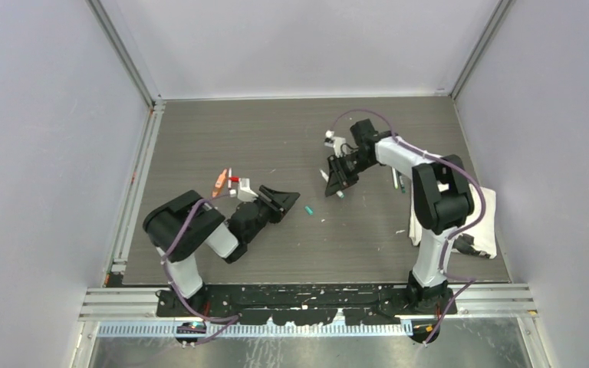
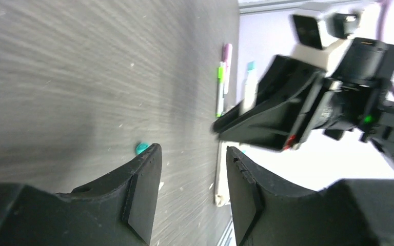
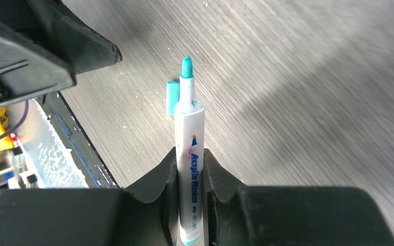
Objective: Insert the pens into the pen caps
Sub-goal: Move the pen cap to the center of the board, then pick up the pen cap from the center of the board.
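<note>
My right gripper [image 3: 190,156] is shut on a white pen [image 3: 189,133] whose teal tip is bare. A small teal pen cap [image 3: 172,97] lies flat on the table. From above, the teal cap [image 1: 307,209] sits between my left gripper [image 1: 289,201] and my right gripper [image 1: 334,182]. My left gripper [image 2: 192,154] is open with nothing between its fingers, and the teal cap [image 2: 141,148] lies just past its left fingertip.
An orange pen [image 1: 218,184] and a red-ended pen [image 1: 235,179] lie left of the left gripper. Two more pens [image 1: 397,180], green [image 2: 219,89] and pink [image 2: 227,54], lie by the right arm. A white cloth [image 1: 491,218] sits at the right edge.
</note>
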Tool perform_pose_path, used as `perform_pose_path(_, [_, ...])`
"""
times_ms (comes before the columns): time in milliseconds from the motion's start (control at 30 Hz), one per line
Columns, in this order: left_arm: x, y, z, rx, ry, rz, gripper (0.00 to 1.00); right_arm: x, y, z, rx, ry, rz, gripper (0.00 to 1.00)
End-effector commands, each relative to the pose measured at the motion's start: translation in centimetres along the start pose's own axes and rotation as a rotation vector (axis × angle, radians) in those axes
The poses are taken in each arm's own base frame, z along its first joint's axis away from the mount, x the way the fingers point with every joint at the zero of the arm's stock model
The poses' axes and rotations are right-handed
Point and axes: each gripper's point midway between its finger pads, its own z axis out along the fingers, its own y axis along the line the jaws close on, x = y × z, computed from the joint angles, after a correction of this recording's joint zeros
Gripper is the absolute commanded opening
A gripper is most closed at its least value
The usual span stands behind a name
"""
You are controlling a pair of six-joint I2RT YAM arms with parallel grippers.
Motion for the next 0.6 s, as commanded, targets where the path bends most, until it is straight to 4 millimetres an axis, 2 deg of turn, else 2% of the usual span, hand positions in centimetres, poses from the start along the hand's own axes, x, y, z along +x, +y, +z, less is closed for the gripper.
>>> perform_pose_path(0, [0.1,2.0,-2.4,-0.128,0.028,0.105,0.51,-3.3,1.6,-6.3,0.066,-0.150,-0.156,0.01])
perform_pose_path(67, [0.6,3.0,-3.5,-0.258,0.072,0.163,0.51,-4.0,1.8,-8.5,0.122,-0.208,-0.193,0.01])
perform_pose_path(133, [0.6,2.9,-5.1,-0.413,0.077,0.275,0.53,-4.5,2.0,-10.2,0.165,-0.261,-0.215,0.01])
perform_pose_path(200, [-0.4,0.7,-6.4,-0.488,0.028,0.377,0.59,-4.9,2.3,-11.9,0.203,-0.314,-0.239,0.01])
perform_pose_path(267, [-1.1,-1.0,-7.1,-0.495,-0.004,0.408,0.63,-5.3,2.6,-13.5,0.242,-0.370,-0.269,0.01])
perform_pose_path(400, [-1.7,-2.8,-6.9,-0.478,-0.044,0.365,0.79,-6.2,3.8,-17.0,0.339,-0.500,-0.360,0.01])
perform_pose_path(500, [-1.2,-3.9,-6.0,-0.515,-0.023,0.357,0.79,-6.3,6.0,-18.9,0.354,-0.592,-0.453,0.01])
perform_pose_path(567, [-0.6,-4.4,-5.3,-0.561,0.008,0.351,0.78,-5.8,7.9,-19.2,0.296,-0.608,-0.505,0.01])
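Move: The teal pen cap lies on the table about 4 cm to the right of my left hand, 2 cm ahead and some 8 cm below. The red cap by the orange marker is about 17 cm left of that hand and 10 cm ahead. From my right hand, which already grips the white pen, the teal cap is about 6 cm left, 3 cm back and 6 cm below; the green pen lies about 17 cm right and 7 cm ahead. I lift the white pen up and away from the teal cap with my right hand, about 16 cm up and 7 cm to the right, swinging its fingers forward some 35 degrees and keeping my grip. My empty left hand draws back about 4 cm, then rises about 9 cm above its start and dips 2 cm again, rolling its left side up some 25 degrees as its fingers open wider. ##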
